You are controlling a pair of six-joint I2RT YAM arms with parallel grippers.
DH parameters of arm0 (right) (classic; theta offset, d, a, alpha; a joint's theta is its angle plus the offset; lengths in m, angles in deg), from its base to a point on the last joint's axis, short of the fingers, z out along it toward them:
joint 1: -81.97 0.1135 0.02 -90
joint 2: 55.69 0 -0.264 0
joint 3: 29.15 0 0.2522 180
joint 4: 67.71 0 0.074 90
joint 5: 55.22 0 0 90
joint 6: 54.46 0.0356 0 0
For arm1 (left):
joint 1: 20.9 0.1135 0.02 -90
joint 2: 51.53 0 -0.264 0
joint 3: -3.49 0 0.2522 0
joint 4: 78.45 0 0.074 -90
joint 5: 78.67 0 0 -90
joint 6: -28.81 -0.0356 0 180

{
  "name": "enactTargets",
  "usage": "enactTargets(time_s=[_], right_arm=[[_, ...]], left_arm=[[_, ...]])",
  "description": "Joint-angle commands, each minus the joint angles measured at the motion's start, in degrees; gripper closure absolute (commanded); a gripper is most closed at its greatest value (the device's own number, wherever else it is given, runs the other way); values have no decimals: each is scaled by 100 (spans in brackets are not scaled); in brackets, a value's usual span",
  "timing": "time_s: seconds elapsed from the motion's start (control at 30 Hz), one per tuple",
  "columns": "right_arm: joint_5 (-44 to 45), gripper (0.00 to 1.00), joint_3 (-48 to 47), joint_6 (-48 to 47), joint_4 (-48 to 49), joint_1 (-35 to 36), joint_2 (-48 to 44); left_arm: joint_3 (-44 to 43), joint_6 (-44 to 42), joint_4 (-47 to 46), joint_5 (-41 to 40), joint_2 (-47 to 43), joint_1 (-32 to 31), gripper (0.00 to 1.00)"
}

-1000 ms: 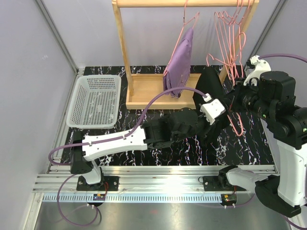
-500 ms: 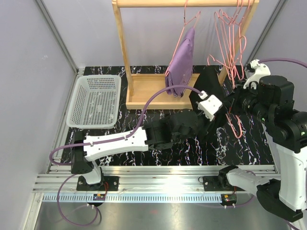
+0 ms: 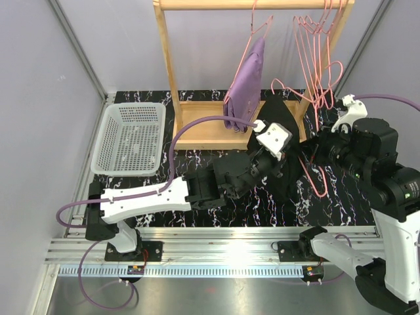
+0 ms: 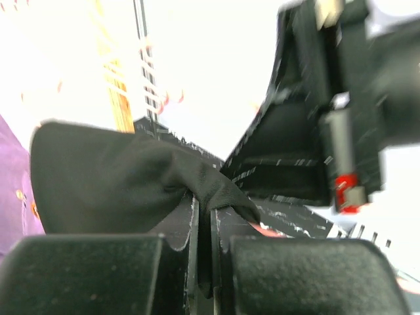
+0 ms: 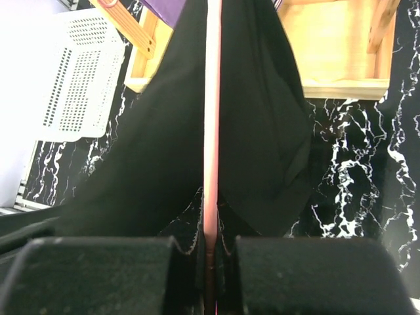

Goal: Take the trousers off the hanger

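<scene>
The black trousers [image 3: 283, 118] hang over the bar of a pink hanger [image 3: 306, 172] just in front of the wooden rack. My right gripper [image 3: 314, 152] is shut on that hanger; in the right wrist view the pink bar [image 5: 211, 98] runs between the closed jaws of the gripper [image 5: 211, 244], with black cloth [image 5: 262, 118] on both sides. My left gripper [image 3: 286, 146] is shut on a fold of the black trousers [image 4: 118, 177], pinched between the jaws [image 4: 205, 226]. The lilac trousers [image 3: 244, 88] hang on another pink hanger on the rack.
The wooden rack [image 3: 167, 59] stands on its base [image 3: 203, 121] at the back. Several empty pink hangers [image 3: 318, 46] hang at its right end. A white basket [image 3: 131, 138] sits at the left. Grey walls close in both sides.
My left gripper has moved up, pulling the black trousers with it. The hanger in my right gripper has shifted and tilted with it.
</scene>
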Motion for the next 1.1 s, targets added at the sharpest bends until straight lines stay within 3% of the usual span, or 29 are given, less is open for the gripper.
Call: enactTargets(time_s=[0.0,0.43,0.83,1.07], right_arm=[[19,100,290,109,711,8,-185],[-157,100,1547,373,1010,-1,-904],[-561,100,2453,373,1186,8,-1538],[-878,100,2656,356,1292,8,-1679]], left_arm=[[-388,-373,-1194,-165,-458,-109,100],[-1618,-1156,-1238,-262,-476,-135,100],[-1935,-1816,-1730,-403,-756,-162,100],[-1952,-1877,-1625,685,-1108,-162,100]])
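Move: The left fingers already hold the black trousers and the right fingers already hold the hanger's bar, which lies about 6 cm to the right of the left hand, 3 cm ahead and 2 cm lower. The hanger's hook is some 14 cm ahead of the left hand, 2 cm to its left and 3 cm above. From the right hand the black trousers hang about 6 cm left, 3 cm ahead and 6 cm lower, while the empty hangers are roughly 22 cm ahead and 3 cm to the right. Keeping its pinch on the black trousers, the left hand hauls them up about 14 cm and also some 5 cm left, away from the right hand, its fingers tipping upward as it climbs. The right hand keeps the hanger clamped and works the other way, sinking about 5 cm, then easing a little back and finally slightly left as it lowers the bar. ##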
